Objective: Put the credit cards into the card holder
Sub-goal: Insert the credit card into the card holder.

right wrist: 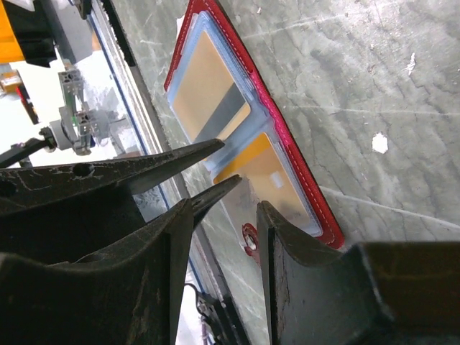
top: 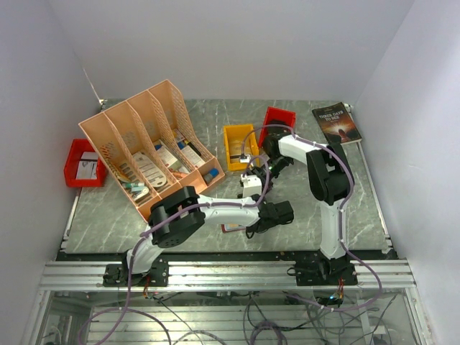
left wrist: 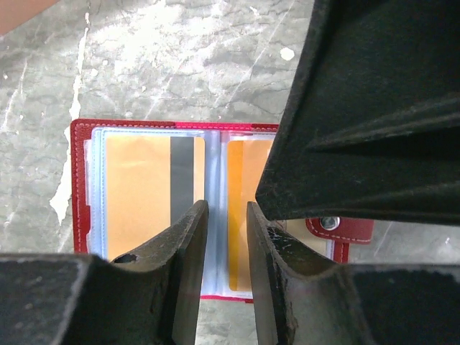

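Note:
The red card holder [left wrist: 77,188] lies open and flat on the marble table, close to the near edge [top: 231,228]. Its clear pockets hold two credit cards. An orange card with a grey stripe [left wrist: 136,194] fills the left pocket and an orange-yellow card [left wrist: 241,194] the right one. My left gripper [left wrist: 226,215] hangs over the holder's middle fold, open a little, with nothing between its fingers. My right gripper [right wrist: 224,215] is over the holder's snap-tab [right wrist: 249,237] side, open and empty. One of its black fingers [left wrist: 374,108] covers part of the right pocket. The holder [right wrist: 282,136] shows both cards in the right wrist view too.
At the back left stands an orange file organiser [top: 151,144] holding leaflets. A yellow bin [top: 239,146] and a red bin [top: 277,118] sit behind the grippers, another red bin [top: 83,164] is at far left, and a dark book [top: 336,122] at back right.

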Robot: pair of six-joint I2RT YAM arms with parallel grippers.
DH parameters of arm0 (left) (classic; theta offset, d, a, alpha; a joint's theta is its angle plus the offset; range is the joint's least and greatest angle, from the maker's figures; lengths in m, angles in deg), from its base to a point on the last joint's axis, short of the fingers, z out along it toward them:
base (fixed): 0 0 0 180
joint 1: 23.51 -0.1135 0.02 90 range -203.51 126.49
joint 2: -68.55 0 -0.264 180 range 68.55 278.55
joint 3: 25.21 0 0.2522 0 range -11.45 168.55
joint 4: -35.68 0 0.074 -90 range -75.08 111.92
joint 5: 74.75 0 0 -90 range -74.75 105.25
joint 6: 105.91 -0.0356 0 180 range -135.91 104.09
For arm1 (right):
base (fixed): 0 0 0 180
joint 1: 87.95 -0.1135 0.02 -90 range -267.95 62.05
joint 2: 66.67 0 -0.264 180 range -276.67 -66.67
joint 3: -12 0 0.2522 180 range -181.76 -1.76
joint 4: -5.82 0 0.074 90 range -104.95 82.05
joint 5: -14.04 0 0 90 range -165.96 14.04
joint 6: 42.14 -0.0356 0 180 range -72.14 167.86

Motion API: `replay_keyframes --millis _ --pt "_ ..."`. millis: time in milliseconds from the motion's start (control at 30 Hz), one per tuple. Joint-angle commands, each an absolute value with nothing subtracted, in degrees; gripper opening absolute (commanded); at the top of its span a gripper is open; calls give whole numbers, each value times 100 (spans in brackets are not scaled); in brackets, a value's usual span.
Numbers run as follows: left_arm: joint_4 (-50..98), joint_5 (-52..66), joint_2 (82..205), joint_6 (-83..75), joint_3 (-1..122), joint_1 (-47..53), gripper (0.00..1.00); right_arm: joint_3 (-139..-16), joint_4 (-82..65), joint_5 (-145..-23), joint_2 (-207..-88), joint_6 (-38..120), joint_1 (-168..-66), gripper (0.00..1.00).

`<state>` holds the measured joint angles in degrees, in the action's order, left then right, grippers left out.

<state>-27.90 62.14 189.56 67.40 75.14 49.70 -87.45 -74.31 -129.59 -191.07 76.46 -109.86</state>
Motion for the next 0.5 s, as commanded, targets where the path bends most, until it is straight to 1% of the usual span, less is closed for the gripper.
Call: replay_keyframes --millis 0,133,233,333,467 --pt "-2370 6370 18467 6341 7348 4935 39 -8684 -7487 -12979 -18878 7819 -10961 41" --pt "-2048 6281 18115 5785 7242 4935 39 -8656 -7412 -13001 -18742 7863 -10948 41" --pt "-1493 6072 17649 5135 6772 4935 39 -8541 -7114 -12892 -18542 7767 -10920 41" --pt "-443 5651 16967 4318 5904 4952 40 -8453 -6916 -12887 -18296 7779 -10862 41" --pt "1616 4828 15629 3250 4152 4946 41 -8273 -6659 -12947 -17865 7877 -10756 39"
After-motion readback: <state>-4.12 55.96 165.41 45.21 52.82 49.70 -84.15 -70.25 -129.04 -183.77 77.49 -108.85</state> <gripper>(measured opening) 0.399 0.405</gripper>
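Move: The open card holder, a card already in each side, lies almost beneath the left hand: some 2 cm to its left, level with it and about 3 cm below. From that hand the yellow bin stands roughly 18 cm ahead and 4 cm left, and the red bin about 21 cm ahead and 6 cm right, both slightly lower than the hand. From the right hand, the holder's middle is about 4 cm left, 2 cm back and 5 cm below. The left hand draws away from over the card holder's spine, climbing about 6 cm and gaining speed, then easing back and a little left towards the end, while its wrist turns some 20 degrees, mostly clockwise, and its fingers stay part open and empty. The right hand backs off more slowly, rising about 2 cm above the holder's right-hand side with a slight wrist tilt, its fingers likewise still part open. ##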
